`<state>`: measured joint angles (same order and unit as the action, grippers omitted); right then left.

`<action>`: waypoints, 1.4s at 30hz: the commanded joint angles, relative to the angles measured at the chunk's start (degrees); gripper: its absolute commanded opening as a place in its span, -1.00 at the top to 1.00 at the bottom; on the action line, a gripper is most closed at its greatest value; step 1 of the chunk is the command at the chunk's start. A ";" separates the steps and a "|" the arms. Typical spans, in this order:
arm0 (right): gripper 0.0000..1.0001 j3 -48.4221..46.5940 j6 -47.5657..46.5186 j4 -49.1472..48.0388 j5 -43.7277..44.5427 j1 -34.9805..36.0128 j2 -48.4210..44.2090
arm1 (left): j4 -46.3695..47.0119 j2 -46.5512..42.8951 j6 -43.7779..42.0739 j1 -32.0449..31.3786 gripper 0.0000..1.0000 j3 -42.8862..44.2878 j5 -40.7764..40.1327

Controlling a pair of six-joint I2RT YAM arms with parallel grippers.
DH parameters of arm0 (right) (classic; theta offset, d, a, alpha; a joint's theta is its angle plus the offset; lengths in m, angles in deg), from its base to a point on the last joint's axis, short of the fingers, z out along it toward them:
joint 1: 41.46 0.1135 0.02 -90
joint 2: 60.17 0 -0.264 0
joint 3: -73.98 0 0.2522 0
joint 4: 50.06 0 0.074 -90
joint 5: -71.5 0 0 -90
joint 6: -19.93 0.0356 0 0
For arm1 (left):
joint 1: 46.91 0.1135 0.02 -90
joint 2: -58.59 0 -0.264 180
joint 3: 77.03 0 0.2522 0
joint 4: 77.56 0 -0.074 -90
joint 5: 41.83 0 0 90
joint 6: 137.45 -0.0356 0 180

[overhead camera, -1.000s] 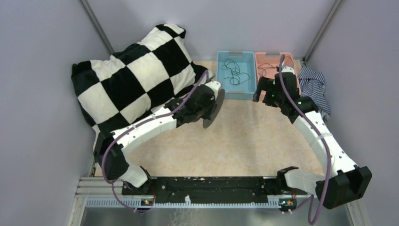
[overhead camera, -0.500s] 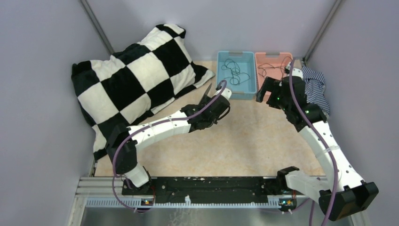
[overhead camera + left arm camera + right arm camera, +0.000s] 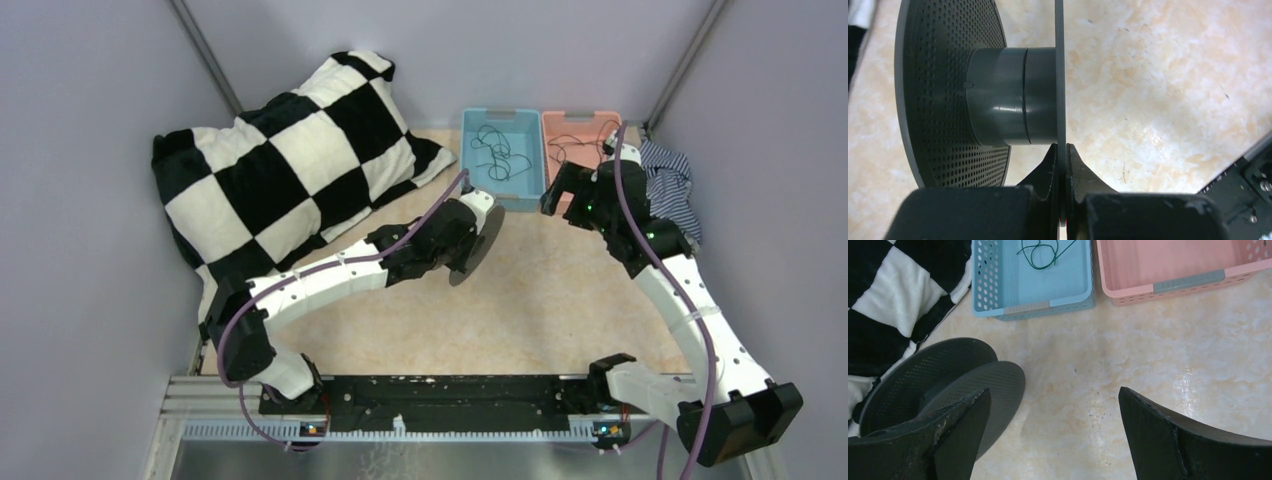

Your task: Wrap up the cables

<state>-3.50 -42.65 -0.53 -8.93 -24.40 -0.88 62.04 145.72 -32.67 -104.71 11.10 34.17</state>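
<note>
Thin black cables (image 3: 497, 152) lie tangled in the blue bin (image 3: 469, 165), and another cable (image 3: 572, 146) lies in the pink bin (image 3: 580, 116). My left gripper (image 3: 1061, 150) is shut on one flange of a dark round spool (image 3: 1013, 95) with perforated discs, holding it over the table just in front of the blue bin. No cable shows on the spool's hub. My right gripper (image 3: 1054, 392) hangs open over bare table in front of the pink bin, with the spool (image 3: 948, 375) at its left. One cable (image 3: 1040, 251) shows in the blue bin in the right wrist view.
A black-and-white checkered pillow (image 3: 290, 150) fills the back left, close to the spool. A striped cloth (image 3: 668, 175) lies in the back right corner beside the pink bin. Grey walls close in both sides.
The left arm has swung the spool slightly to the right and toward the near side of the table, turning it a little. The right gripper rose slightly, still open.
</note>
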 commanded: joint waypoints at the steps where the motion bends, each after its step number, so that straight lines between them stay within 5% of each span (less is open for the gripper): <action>1: -0.97 0.11 1.10 -2.28 -1.51 -0.12 0.34 | 4.83 -0.62 -4.62 -0.21 1.00 -0.18 9.35; 18: -0.97 0.45 0.79 -1.40 -0.86 -0.18 -0.34 | 3.90 0.60 -7.04 -0.21 1.00 -2.28 7.82; 30: -0.97 0.38 0.79 -1.26 -0.76 -0.20 -0.37 | 1.84 1.58 -6.58 -0.21 0.12 -0.75 8.20; 42: -0.97 0.57 0.79 -1.67 -0.91 -0.13 0.02 | 0.90 1.47 -8.19 -0.16 -0.19 1.33 9.25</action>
<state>-3.04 -42.34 -0.73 -9.72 -24.40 -0.47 62.06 147.89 -39.84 -104.82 9.37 42.63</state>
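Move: The left hand is pinching the rim of the dark spool, which it holds on edge; the spool's middle lies about 6 cm ahead of it and 4 cm lower. The bare table where it will stand is some 4 cm ahead, 3 cm to the right and 16 cm below. The blue basket is about 32 cm ahead and 10 cm right, the pink basket 32 cm ahead and 31 cm right. From the waiting right hand the spool is some 25 cm left, level fore-and-aft, 11 cm lower. Keeping its pinch on the near flange, the left hand draws the upright spool back about 2 cm and a little right, away from the blue basket, while turning some 10 degrees clockwise, then lowers it about 3 cm onto the table so that it stands on its rims. There the hand stays in place and opens its fingers from shut to a bit over half, ending the pinch but leaving a finger on each side of the flange. ##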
